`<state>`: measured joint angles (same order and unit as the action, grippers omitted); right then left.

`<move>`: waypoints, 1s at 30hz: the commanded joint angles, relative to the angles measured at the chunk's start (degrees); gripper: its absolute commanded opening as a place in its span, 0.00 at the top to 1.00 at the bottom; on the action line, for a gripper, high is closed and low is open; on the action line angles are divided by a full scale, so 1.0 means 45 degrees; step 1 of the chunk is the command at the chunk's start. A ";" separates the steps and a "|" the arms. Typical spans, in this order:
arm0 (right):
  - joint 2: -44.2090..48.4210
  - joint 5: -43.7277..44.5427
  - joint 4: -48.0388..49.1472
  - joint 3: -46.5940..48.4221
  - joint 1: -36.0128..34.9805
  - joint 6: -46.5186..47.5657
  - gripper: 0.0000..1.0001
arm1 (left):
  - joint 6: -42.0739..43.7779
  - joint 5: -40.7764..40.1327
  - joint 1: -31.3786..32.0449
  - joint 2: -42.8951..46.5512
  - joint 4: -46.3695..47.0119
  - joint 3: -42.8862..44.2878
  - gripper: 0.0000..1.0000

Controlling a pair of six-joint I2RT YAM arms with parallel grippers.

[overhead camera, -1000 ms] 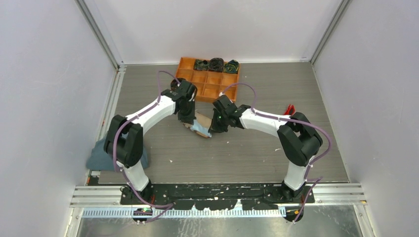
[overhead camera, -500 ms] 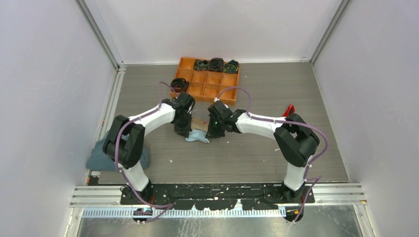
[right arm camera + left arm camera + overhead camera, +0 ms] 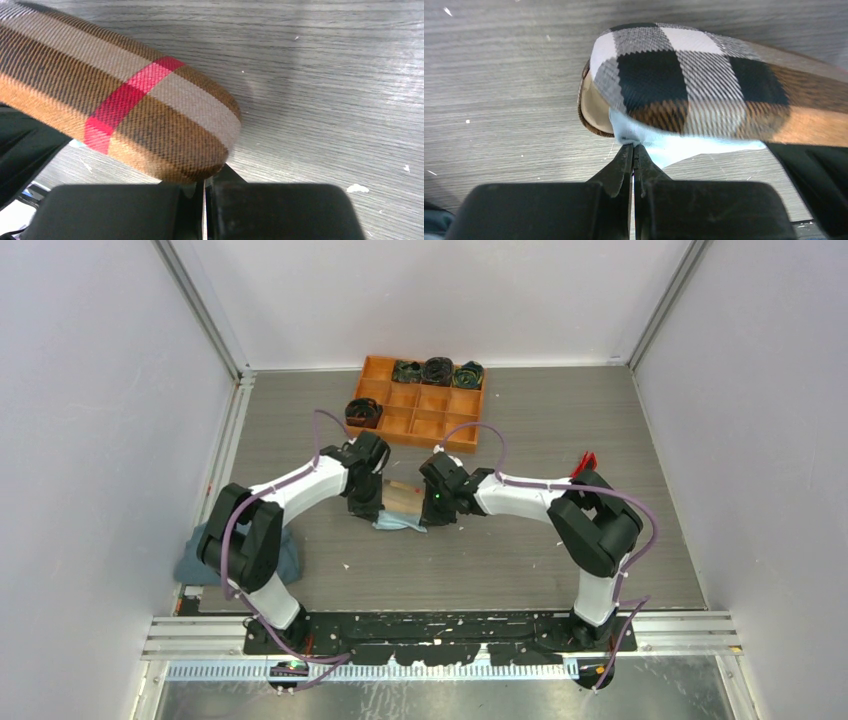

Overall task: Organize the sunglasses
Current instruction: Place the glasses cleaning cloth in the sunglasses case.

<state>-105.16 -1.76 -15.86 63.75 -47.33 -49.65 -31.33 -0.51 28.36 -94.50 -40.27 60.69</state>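
Observation:
The red sunglasses (image 3: 586,461) lie at the right of the table, partly hidden behind my right arm. The tan-and-black plaid case (image 3: 405,496) lies mid-table between both grippers; it also shows in the left wrist view (image 3: 704,85) and in the right wrist view (image 3: 125,115). My left gripper (image 3: 633,146) is shut on the light blue cloth (image 3: 674,148), which hangs out from under the case's lid. In the top view the left gripper (image 3: 367,508) is at the case's left end. My right gripper (image 3: 437,512) is shut, its tips tucked under the case's right end (image 3: 206,176).
An orange divided tray (image 3: 432,426) stands at the back with dark coiled items in its rear cells. One black coil (image 3: 363,412) lies in the tray's front-left cell. A blue-grey cloth (image 3: 197,562) is bunched at the table's left edge.
Both grippers have come nearer the table's front and lower, bringing the case and cloth down. The left arm has moved off the black coil, which now shows in the tray's front-left cell.

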 commanded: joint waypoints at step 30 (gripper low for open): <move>0.0852 0.2225 -0.1869 0.3069 -0.0104 0.0969 1.00 | 0.1564 0.0056 -0.0971 -0.0383 -0.1483 0.3902 0.99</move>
<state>-103.46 5.78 -23.42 74.11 -47.64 -46.48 -26.02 -1.23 25.02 -95.48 -46.26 75.18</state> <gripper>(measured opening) 0.029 0.012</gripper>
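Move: The open sunglasses case, its plaid far side tipped up, lies about 4 cm ahead and 6 cm to the right of the left hand, near its height. From the right hand it is some 5 cm ahead and 5 cm left. The orange divided box sits about 27 cm ahead of the left hand and 9 cm right. A dark rolled item in it is about 24 cm ahead and 4 cm left. Both hands, still pinching the cloth's ends, lift it about 6 cm and carry it forward over the case. ##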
